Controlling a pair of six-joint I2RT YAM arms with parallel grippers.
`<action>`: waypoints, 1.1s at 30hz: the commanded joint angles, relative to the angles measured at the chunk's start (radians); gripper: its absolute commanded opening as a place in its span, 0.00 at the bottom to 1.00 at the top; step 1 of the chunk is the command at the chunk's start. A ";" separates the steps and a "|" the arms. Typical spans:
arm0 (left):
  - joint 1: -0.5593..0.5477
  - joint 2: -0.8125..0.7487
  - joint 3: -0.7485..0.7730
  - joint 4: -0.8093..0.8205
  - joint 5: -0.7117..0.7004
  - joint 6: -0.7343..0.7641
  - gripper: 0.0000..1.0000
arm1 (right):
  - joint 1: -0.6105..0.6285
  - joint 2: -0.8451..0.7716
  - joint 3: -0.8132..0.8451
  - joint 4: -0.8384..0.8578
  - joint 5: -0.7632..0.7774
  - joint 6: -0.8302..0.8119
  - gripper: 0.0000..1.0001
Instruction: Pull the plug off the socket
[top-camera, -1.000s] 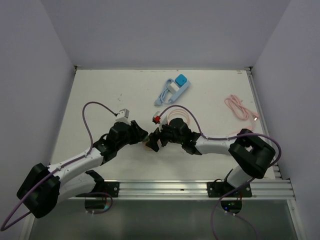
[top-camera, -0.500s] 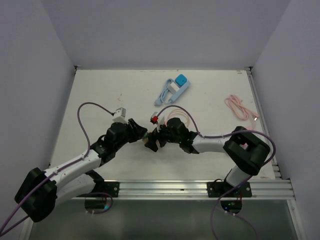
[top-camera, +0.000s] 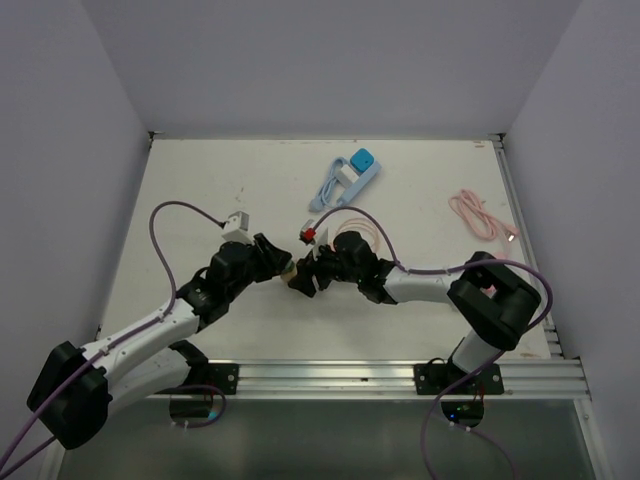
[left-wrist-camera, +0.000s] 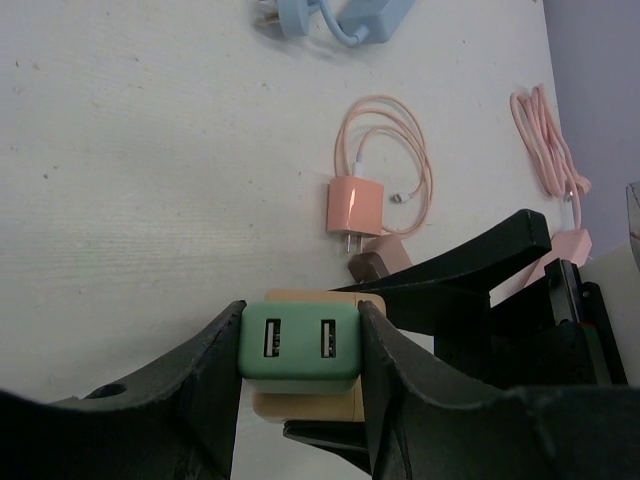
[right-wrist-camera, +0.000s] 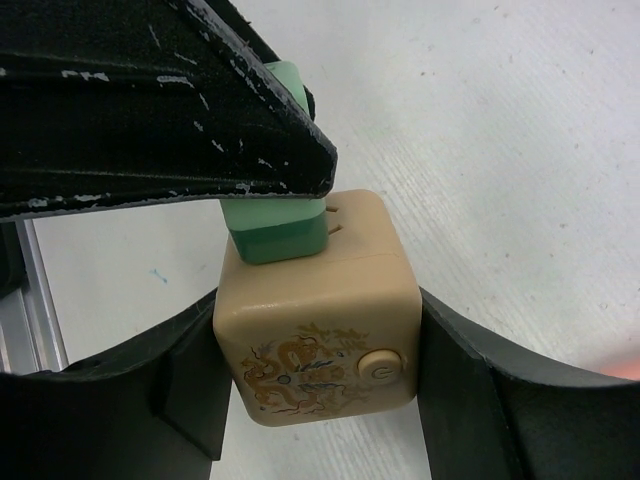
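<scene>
A green plug (left-wrist-camera: 298, 345) with two USB slots sits in a beige cube socket (right-wrist-camera: 315, 345) that has a dragon print and a round button. My left gripper (left-wrist-camera: 299, 350) is shut on the plug's two sides. My right gripper (right-wrist-camera: 318, 370) is shut on the socket, one finger against each side face. Two of the socket's empty slots show beside the plug. In the top view both grippers meet at mid-table, the left gripper (top-camera: 280, 266) facing the right gripper (top-camera: 302, 281), with the socket (top-camera: 291, 273) mostly hidden between them.
A pink charger (left-wrist-camera: 352, 205) with its coiled cable and a small brown adapter (left-wrist-camera: 380, 262) lie just behind the grippers. A blue charger and cable (top-camera: 345, 180) lie further back, and a pink cable (top-camera: 480, 215) to the right. An aluminium rail (top-camera: 400, 375) runs along the near edge.
My right gripper's jaws have narrowed onto the socket. My left gripper has shifted slightly away from the near edge. The left gripper's hold on the plug is unchanged.
</scene>
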 joint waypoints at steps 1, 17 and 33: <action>0.042 -0.029 0.096 0.018 -0.079 0.051 0.00 | 0.005 -0.011 0.032 -0.029 -0.002 -0.043 0.00; 0.346 -0.054 0.297 -0.077 -0.067 0.181 0.00 | 0.003 0.010 0.076 -0.126 -0.055 -0.108 0.00; 0.516 -0.118 0.358 -0.149 -0.160 0.152 0.00 | 0.003 0.019 0.095 -0.166 -0.052 -0.119 0.00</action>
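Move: My left hand already grips the green plug and my right the tan cube socket. The socket lies about 3 cm to the right of my left hand, 4 cm lower and 1 cm back; from my right hand the plug is about 3 cm left, 4 cm up, 1 cm ahead. On the table 11 cm below my left hand, a brown cube lies some 13 cm right and 4 cm ahead, and a pink charger 12 cm right and 10 cm ahead. I lift plug and socket together, both hands rising about 8 cm while going left and a little forward, quickly at first, then slower. My left hand draws farther left than my right, some 6 cm against 4, tugging the plug away from my right hand, and keeps its tilt; my right fingers tip up about 15 degrees. Both grips hold. ##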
